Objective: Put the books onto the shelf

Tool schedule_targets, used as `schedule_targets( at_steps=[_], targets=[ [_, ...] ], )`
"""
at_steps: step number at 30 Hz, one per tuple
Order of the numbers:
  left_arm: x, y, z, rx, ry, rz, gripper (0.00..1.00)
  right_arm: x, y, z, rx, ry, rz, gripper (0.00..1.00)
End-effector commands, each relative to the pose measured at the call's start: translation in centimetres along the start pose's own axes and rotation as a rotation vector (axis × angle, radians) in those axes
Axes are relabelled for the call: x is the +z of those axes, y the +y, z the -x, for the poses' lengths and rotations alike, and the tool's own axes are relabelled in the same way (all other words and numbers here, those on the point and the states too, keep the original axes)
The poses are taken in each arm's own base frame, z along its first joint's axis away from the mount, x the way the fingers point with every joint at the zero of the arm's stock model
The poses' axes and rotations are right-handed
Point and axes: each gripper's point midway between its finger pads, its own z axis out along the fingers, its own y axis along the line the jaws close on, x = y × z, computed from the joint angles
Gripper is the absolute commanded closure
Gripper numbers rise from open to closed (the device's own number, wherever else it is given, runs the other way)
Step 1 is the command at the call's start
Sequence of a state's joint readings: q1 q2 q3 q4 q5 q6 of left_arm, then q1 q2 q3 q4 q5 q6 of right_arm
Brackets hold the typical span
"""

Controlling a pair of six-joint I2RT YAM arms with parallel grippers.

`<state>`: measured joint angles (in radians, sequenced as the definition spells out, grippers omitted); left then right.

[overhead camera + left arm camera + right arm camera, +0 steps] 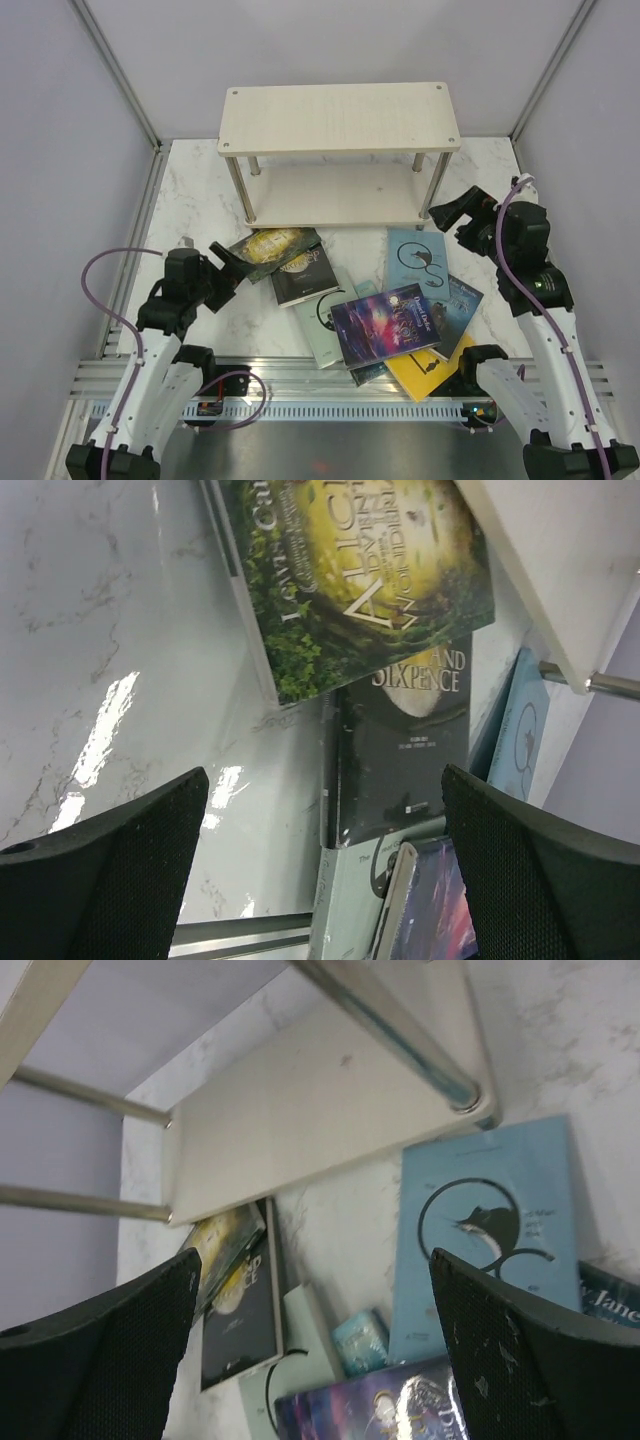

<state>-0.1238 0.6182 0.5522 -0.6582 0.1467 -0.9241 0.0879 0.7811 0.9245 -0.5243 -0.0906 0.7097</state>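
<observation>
The shelf (338,117) stands empty at the back of the table, its lower board (320,1110) close in the right wrist view. Several books lie spread flat in front of it: green-gold (272,248), black (303,272), pale with a swirl (322,325), purple galaxy (385,323), pale blue (416,258), dark blue-grey (462,300) and yellow (425,372). My left gripper (225,262) hovers open just left of the green-gold book (360,570) and black book (405,750). My right gripper (455,212) hangs open beside the shelf's right front post, above the pale blue book (490,1220). Neither holds anything.
White booth walls close in the marble table (190,200) on three sides. A slotted metal rail (330,385) runs along the near edge between the arm bases. A purple cable (100,290) loops off the left arm.
</observation>
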Motion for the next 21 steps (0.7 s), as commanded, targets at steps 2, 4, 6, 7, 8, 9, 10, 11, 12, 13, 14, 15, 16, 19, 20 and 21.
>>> schedule_targets(
  at_steps=[2, 4, 6, 7, 8, 9, 10, 11, 12, 13, 14, 15, 16, 19, 20, 21],
  targets=[
    [2.4, -0.7, -0.9, -0.122, 0.034, -0.094, 0.0, -4.3, 4.4, -2.3, 0.002, 0.143, 0.226, 0.02],
    [3.5, 0.2, -1.1, -0.129, 0.025, -0.083, 0.0, -5.2, 4.3, -3.1, -0.001, 0.159, 0.245, 0.02],
    [4.3, 0.4, -0.9, -0.124, 0.009, -0.083, 0.0, -5.6, 3.6, -4.3, 0.001, 0.197, 0.236, 0.02],
    [4.7, 1.0, -1.0, -0.128, 0.007, -0.072, 0.0, -5.7, 3.1, -5.0, 0.001, 0.207, 0.234, 0.02],
    [5.2, 1.3, -1.1, -0.135, 0.01, -0.062, 0.0, -5.9, 2.7, -5.6, 0.003, 0.223, 0.222, 0.02],
    [5.5, 1.0, -0.7, -0.136, -0.007, -0.08, 0.0, -6.1, 2.5, -5.9, -0.001, 0.23, 0.224, 0.02],
    [5.9, 1.4, -0.8, -0.147, -0.014, -0.072, 0.0, -6.3, 2.3, -6.3, 0.0, 0.233, 0.228, 0.02],
    [6.3, 1.6, -0.8, -0.15, -0.016, -0.067, 0.0, -6.5, 2.1, -6.6, 0.001, 0.243, 0.223, 0.02],
    [6.5, 1.7, -0.6, -0.152, -0.024, -0.068, 0.0, -6.7, 2.0, -6.8, 0.0, 0.246, 0.223, 0.02],
    [6.8, 1.5, -0.3, -0.151, -0.044, -0.082, 0.0, -6.9, 2.0, -6.9, -0.004, 0.245, 0.227, 0.02],
    [7.0, 1.6, -0.2, -0.159, -0.047, -0.08, 0.0, -7.1, 1.8, -7.1, -0.003, 0.252, 0.222, 0.02],
    [7.3, 1.7, -0.1, -0.165, -0.053, -0.081, 0.0, -7.2, 1.7, -7.2, -0.003, 0.253, 0.219, 0.02],
    [7.8, 2.0, -0.1, -0.176, -0.061, -0.074, 0.0, -7.3, 1.6, -7.5, -0.004, 0.258, 0.221, 0.02],
    [8.8, 3.0, -0.2, -0.203, -0.073, -0.056, 0.0, -7.6, 1.2, -8.0, -0.004, 0.267, 0.216, 0.02],
    [9.1, 2.5, 0.4, -0.22, -0.095, -0.082, 0.02, -7.8, 1.1, -8.3, -0.004, 0.276, 0.218, 0.02],
    [9.3, 2.5, 0.4, -0.23, -0.096, -0.088, 0.05, -7.8, 1.0, -8.4, -0.005, 0.278, 0.216, 0.02]
  ],
)
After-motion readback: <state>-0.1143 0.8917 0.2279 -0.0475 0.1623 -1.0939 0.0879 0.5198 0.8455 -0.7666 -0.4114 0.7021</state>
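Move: The Alice book lies about 12 cm ahead of the left hand's open fingers, 6 cm to the right and 11 cm below, its near corner only about 3 cm ahead. The black book, partly under it, is some 14 cm right and 5 cm ahead of the hand. From the right hand the Alice book is roughly 30 cm left, 7 cm ahead and 25 cm below, and the purple book is 3 cm left and 8 cm back. Down to the near corner and spine of the Alice book goes the left hand, wide open: it sinks nearly 9 cm, steeply at first, then eases forward by about 4 cm, with only a slight wrist turn. Whether a finger touches the book can't be made out. The right hand, empty and open, draws back about 10 cm and a little left, high over the purple book, swinging counter-clockwise. ##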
